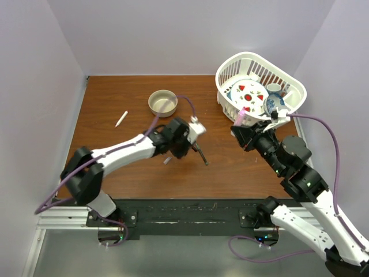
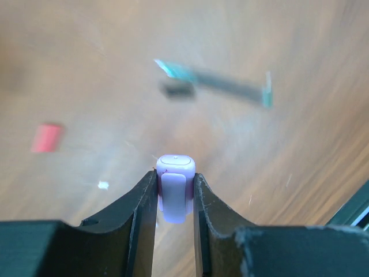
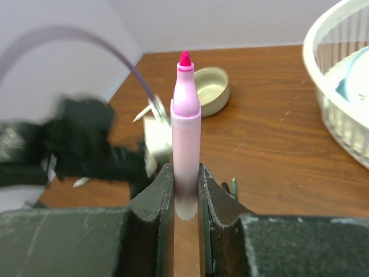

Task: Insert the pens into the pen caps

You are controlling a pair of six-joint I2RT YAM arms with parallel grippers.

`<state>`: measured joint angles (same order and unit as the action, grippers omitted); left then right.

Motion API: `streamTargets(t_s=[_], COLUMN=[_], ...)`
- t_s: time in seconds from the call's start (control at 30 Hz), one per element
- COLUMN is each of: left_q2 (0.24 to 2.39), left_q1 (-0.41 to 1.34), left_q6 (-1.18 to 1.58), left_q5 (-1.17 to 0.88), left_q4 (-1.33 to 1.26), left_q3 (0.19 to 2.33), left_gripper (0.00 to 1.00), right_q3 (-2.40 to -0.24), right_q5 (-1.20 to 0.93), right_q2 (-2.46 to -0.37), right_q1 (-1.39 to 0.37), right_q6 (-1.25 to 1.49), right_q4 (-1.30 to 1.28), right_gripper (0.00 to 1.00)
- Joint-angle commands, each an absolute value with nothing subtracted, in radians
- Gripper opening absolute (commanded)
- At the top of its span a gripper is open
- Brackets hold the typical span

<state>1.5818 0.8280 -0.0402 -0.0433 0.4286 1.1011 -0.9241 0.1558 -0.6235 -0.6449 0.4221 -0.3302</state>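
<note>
My left gripper (image 2: 174,180) is shut on a pale pink pen cap (image 2: 174,166), held above the table with its closed end pointing away. Below it lie a dark pen with green ends (image 2: 219,81), a grey cap (image 2: 179,90) beside it and a red cap (image 2: 46,137), all blurred. In the top view the left gripper (image 1: 170,157) hangs mid-table beside the dark pen (image 1: 202,156). My right gripper (image 3: 186,173) is shut on the pink marker (image 3: 186,115), which stands upright with its bare tip up. It hovers in front of the basket (image 1: 242,126). A white pen (image 1: 121,119) lies far left.
A tan round bowl (image 1: 162,103) stands at the back centre. A white basket (image 1: 230,66) holding plates and a cup sits at the back right, close behind the right gripper. Walls enclose the table on the left, back and right.
</note>
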Motion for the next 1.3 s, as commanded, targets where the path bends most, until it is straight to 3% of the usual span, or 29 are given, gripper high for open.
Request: streamTargets(t_s=[0.0,0.23,0.43,1.27], left_q2=[1.382,1.224,1.184,1.149], left_q1=[0.781,0.782,0.781,0.781], left_q6=[0.257,0.628,0.796,0.759], left_q5=[-0.009,0.251,0.314,0.334], left_q4=[0.189,0.17,0.179,0.133], left_q3=[1.103,1.184,1.207,1.129], left_gripper=[0.0,0.0,0.0,0.0], right_q3=[-0.922,-0.887,-0.897,-0.985], right_q5=[-0.038,-0.189,-0.129,-0.187], right_q2=[-0.707,-0.897,-1.05,-1.189], right_q1=[-0.646,-0.658,-0.779,-0.81], right_q6=[0.377,0.385,0.385,0.466], right_q4=[-0.296,-0.195,-0.101,-0.006], right_gripper=[0.0,0.0,0.0,0.0])
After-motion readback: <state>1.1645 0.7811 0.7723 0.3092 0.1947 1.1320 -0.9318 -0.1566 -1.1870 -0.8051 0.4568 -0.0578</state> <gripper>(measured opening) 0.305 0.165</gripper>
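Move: The upright pink pen in the right gripper is roughly 19 cm right of the left hand, 3 cm back and 29 cm above. From the right hand, the lilac cap in the left fingers is about 19 cm left, 3 cm ahead and 26 cm below. On the table some 9 cm below the left hand, the dark pen is about 8 cm right and 3 ahead, the red cap 7 left and 12 ahead, the clear cap 6 left and 1 back. Lift the left gripper about 23 cm, fast at first and easing slightly forward, swinging its steeply down-pointing fingers up to nearly level, forward and right, still pinching the lilac cap. Meanwhile bring the right gripper some 16 cm left and 11 cm down, turning counter-clockwise and dipping a little, with the pink pen held tip up, to meet the cap. ##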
